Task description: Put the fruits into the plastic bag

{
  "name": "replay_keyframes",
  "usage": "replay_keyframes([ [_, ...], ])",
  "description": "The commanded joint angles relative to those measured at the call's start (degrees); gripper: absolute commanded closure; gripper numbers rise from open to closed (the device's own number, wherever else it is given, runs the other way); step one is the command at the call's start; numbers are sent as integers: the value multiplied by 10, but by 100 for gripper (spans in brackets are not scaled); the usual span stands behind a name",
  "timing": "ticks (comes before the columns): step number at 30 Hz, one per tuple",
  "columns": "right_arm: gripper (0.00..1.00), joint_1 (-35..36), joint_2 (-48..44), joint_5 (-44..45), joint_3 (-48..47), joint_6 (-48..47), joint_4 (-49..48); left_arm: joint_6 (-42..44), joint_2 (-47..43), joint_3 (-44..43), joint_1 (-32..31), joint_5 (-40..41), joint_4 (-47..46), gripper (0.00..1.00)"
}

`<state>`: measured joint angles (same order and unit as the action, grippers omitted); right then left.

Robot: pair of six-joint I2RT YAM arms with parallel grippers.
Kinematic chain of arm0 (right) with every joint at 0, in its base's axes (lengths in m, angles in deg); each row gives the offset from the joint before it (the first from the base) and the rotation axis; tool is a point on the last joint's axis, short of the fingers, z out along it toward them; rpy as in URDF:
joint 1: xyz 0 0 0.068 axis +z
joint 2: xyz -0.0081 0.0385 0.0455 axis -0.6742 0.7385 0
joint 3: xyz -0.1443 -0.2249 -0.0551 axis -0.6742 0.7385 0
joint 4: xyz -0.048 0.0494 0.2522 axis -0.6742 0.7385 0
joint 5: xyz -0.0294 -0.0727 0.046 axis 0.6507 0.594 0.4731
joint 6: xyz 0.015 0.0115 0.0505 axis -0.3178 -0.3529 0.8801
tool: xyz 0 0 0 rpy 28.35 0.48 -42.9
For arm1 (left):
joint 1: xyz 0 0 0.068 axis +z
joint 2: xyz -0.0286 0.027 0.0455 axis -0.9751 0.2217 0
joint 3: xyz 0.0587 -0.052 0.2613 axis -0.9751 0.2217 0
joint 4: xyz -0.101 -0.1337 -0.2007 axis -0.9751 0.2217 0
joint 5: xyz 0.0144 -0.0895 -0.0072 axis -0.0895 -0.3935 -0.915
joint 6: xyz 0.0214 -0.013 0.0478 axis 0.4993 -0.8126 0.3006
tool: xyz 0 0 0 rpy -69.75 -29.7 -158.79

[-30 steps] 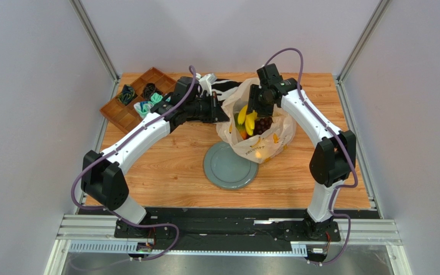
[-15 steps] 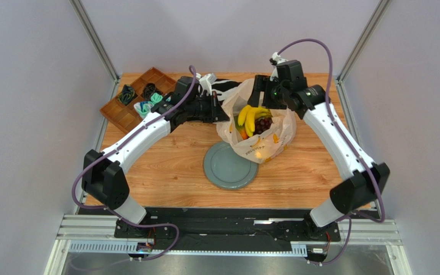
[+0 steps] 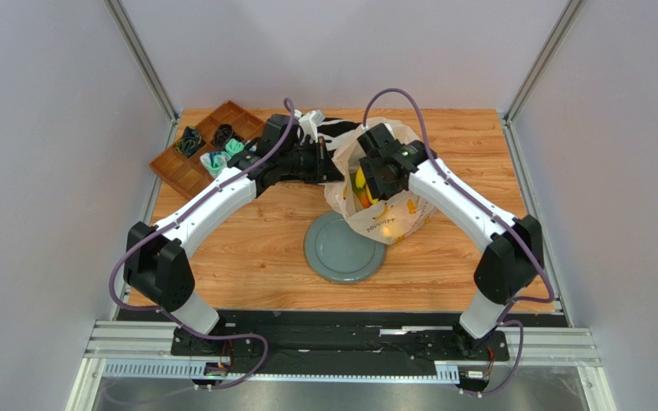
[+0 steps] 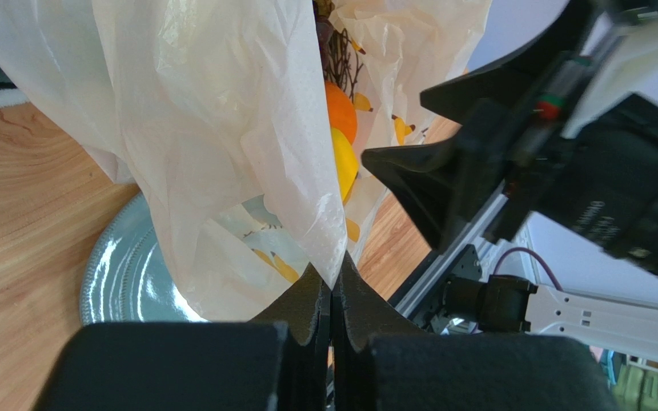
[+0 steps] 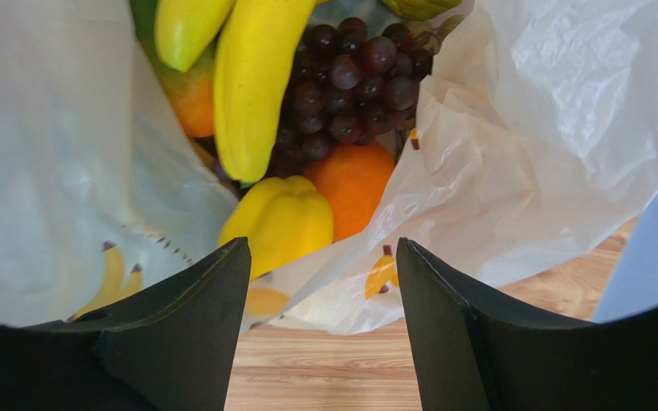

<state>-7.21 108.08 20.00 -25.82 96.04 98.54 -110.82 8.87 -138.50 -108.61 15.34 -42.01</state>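
Observation:
The whitish plastic bag [image 3: 392, 214] with banana prints stands at the table's middle back, mouth open upward. Inside it, the right wrist view shows yellow bananas [image 5: 251, 77], dark purple grapes [image 5: 350, 77], a round orange [image 5: 350, 184], a small yellow fruit [image 5: 285, 223] and an orange-green fruit [image 5: 188, 98]. My left gripper [image 4: 332, 278] is shut on the bag's left rim [image 4: 221, 128] and holds it up. My right gripper [image 5: 322, 257] is open and empty, right over the bag's mouth [image 3: 384, 167].
A round grey plate [image 3: 341, 250] lies just in front of the bag. A zebra-striped cloth [image 3: 334, 128] lies behind it. A wooden tray [image 3: 208, 145] with small items sits at the back left.
My right arm swung left and forward, from behind the bag's right side to above its mouth, now covering most of the fruit in the top view. The left arm held still.

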Motion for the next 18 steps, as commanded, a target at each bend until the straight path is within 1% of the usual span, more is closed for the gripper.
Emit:
replay_keyframes([
  [1,32,2,49,132,-49,-33,-4,-7,-14,-14,-1,-6,-18,100],
  [6,30,2,119,246,-72,-62,-20,-10,-23,-5,-1,-5,-23,100],
  [7,30,2,125,252,-71,-72,-35,-11,-24,-5,-1,-5,-24,100],
  [12,29,-4,175,307,-70,-81,-46,-13,-26,-4,-1,-7,-25,100],
  [18,30,-25,181,355,-49,-93,-78,-11,-30,-2,-1,-6,-23,100],
])
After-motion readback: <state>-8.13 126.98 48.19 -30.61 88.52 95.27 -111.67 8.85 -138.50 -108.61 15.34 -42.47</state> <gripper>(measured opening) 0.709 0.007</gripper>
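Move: The bag's right inner wall is some 9 cm ahead of the right hand, 9 cm to its right and 7 cm lower. The orange lies about 7 cm ahead and 1 cm to the right, 10 cm below; the grapes are straight ahead by about 10 cm, 9 cm down, and the bananas roughly 8 cm ahead, 3 cm left, 5 cm down. From the left hand, that wall is about 21 cm to the right, 5 cm ahead and 10 cm below. The bag's left rim stays pinched in the still left hand while the right hand, empty and open, reaches deeper into the bag towards its right inner wall. It goes forward about 6 cm, to the right about 5 and down some 4, passing over the orange as the wrist rolls some 30 degrees, swinging the fingertips to the right. Contact with the plastic can't be made out. ##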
